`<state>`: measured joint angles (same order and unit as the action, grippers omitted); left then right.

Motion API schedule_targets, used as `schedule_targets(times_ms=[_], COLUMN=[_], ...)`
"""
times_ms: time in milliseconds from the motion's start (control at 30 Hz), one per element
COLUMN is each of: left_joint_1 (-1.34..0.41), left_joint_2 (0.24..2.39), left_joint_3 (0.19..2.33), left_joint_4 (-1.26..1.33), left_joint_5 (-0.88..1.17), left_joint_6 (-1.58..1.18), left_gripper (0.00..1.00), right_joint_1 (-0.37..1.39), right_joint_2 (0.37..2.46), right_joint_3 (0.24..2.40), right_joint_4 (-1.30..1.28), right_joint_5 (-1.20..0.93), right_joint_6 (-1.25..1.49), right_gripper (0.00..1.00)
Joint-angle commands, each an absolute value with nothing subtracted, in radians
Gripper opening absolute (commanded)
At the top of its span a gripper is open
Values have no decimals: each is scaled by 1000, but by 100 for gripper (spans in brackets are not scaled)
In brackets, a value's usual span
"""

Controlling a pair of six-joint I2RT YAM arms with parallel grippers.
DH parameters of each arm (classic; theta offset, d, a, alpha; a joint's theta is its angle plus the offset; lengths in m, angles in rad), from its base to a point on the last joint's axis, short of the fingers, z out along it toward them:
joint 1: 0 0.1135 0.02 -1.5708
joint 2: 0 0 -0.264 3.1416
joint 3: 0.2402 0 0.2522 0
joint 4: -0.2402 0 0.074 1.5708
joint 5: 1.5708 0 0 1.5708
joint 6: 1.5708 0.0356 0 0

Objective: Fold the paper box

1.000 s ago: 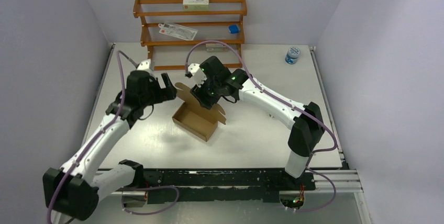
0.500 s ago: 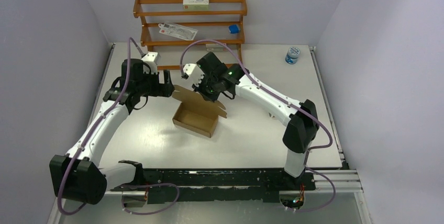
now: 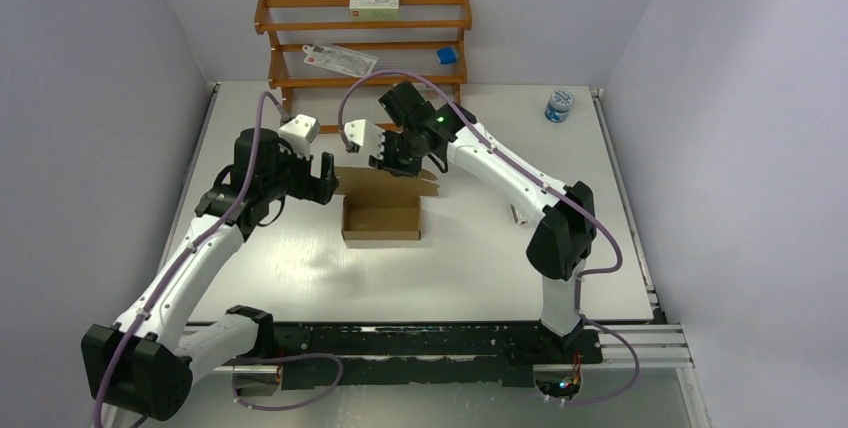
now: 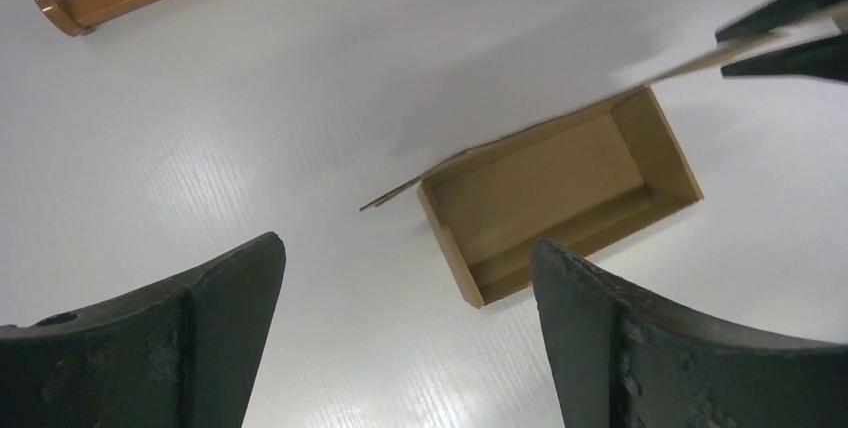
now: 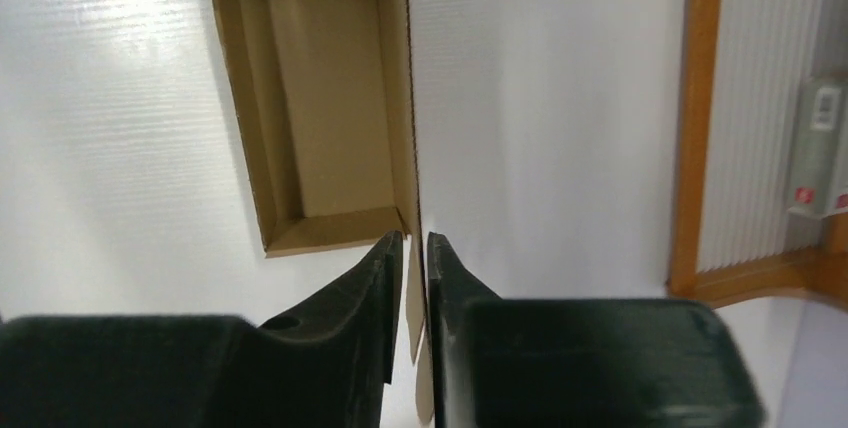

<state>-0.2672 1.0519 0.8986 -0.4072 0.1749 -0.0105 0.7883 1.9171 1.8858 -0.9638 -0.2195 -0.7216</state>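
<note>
The paper box [image 3: 381,220] is plain brown cardboard, an open tray lying square on the table, its lid flap [image 3: 385,181] standing up along the far side. My right gripper [image 3: 392,163] reaches down over that flap. In the right wrist view the flap [image 5: 412,148] runs edge-on between the nearly closed jaws [image 5: 414,240], resting against one finger with a sliver of light on the other side. The tray [image 5: 330,98] lies just beyond. My left gripper [image 3: 325,178] hovers wide open at the box's left end, holding nothing [image 4: 408,248]; the box [image 4: 560,193] lies ahead of it.
A wooden rack [image 3: 365,48] with printed cartons stands at the back of the table, close behind both grippers. A blue-lidded jar [image 3: 559,105] sits at the back right. A small item [image 3: 517,213] lies beside the right arm.
The box has turned from a diagonal to square with the table edge, drawn by its lid flap. My right gripper moved back towards the rack. The left gripper stayed by the box's left end.
</note>
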Motion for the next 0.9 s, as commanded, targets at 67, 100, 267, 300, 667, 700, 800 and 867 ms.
schedule_targets(times_ms=[67, 100, 267, 300, 667, 700, 800, 867], left_joint_1=[-311, -321, -393, -401, -405, -402, -372, -346], left_joint_2=[1004, 1009, 1040, 1054, 1198, 1197, 1196, 1196], left_joint_3=[891, 902, 910, 913, 995, 991, 984, 973], left_joint_4=[-358, -371, -411, -419, -515, -511, -499, -481], left_joint_5=[140, 114, -47, -59, -27, -31, 7, 56], left_joint_6=[44, 39, 55, 56, 123, 124, 126, 130], left_gripper=[98, 98, 98, 98, 98, 98, 98, 98], right_joint_1=[770, 768, 749, 748, 583, 557, 550, 547], right_joint_2=[1861, 1829, 1609, 1561, 1366, 1369, 1367, 1363], right_joint_3=[1893, 1860, 1584, 1523, 1164, 1148, 1124, 1108], right_joint_4=[-929, -895, -679, -640, -392, -375, -354, -334], right_joint_5=[-223, -204, -159, -137, -228, -260, -332, -358], right_joint_6=[-710, -667, -458, -433, -349, -344, -358, -372], right_gripper=[36, 40, 59, 62, 71, 72, 70, 70])
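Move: The paper box's raised lid stands between the barely parted fingers of my right hand. Its middle is about 6 cm left, level fore and aft, and some 5 cm lower; the open tray is 6 cm back, 6 cm left and 12 cm below. From my left hand, the lid's left tab is about 3 cm ahead, 2 cm right and 6 cm down, and the tray is 4 cm back, 10 cm right and 14 cm down. I open my right fingers wide to free the lid and carry that hand about 11 cm right, swinging up and a little back over the first half, then forward and down to its starting height beyond the lid's right end, turning clockwise some 25 degrees. Meanwhile my left hand, fingers still wide, sinks about 4 cm towards the lid's left tab, rolling slightly. ##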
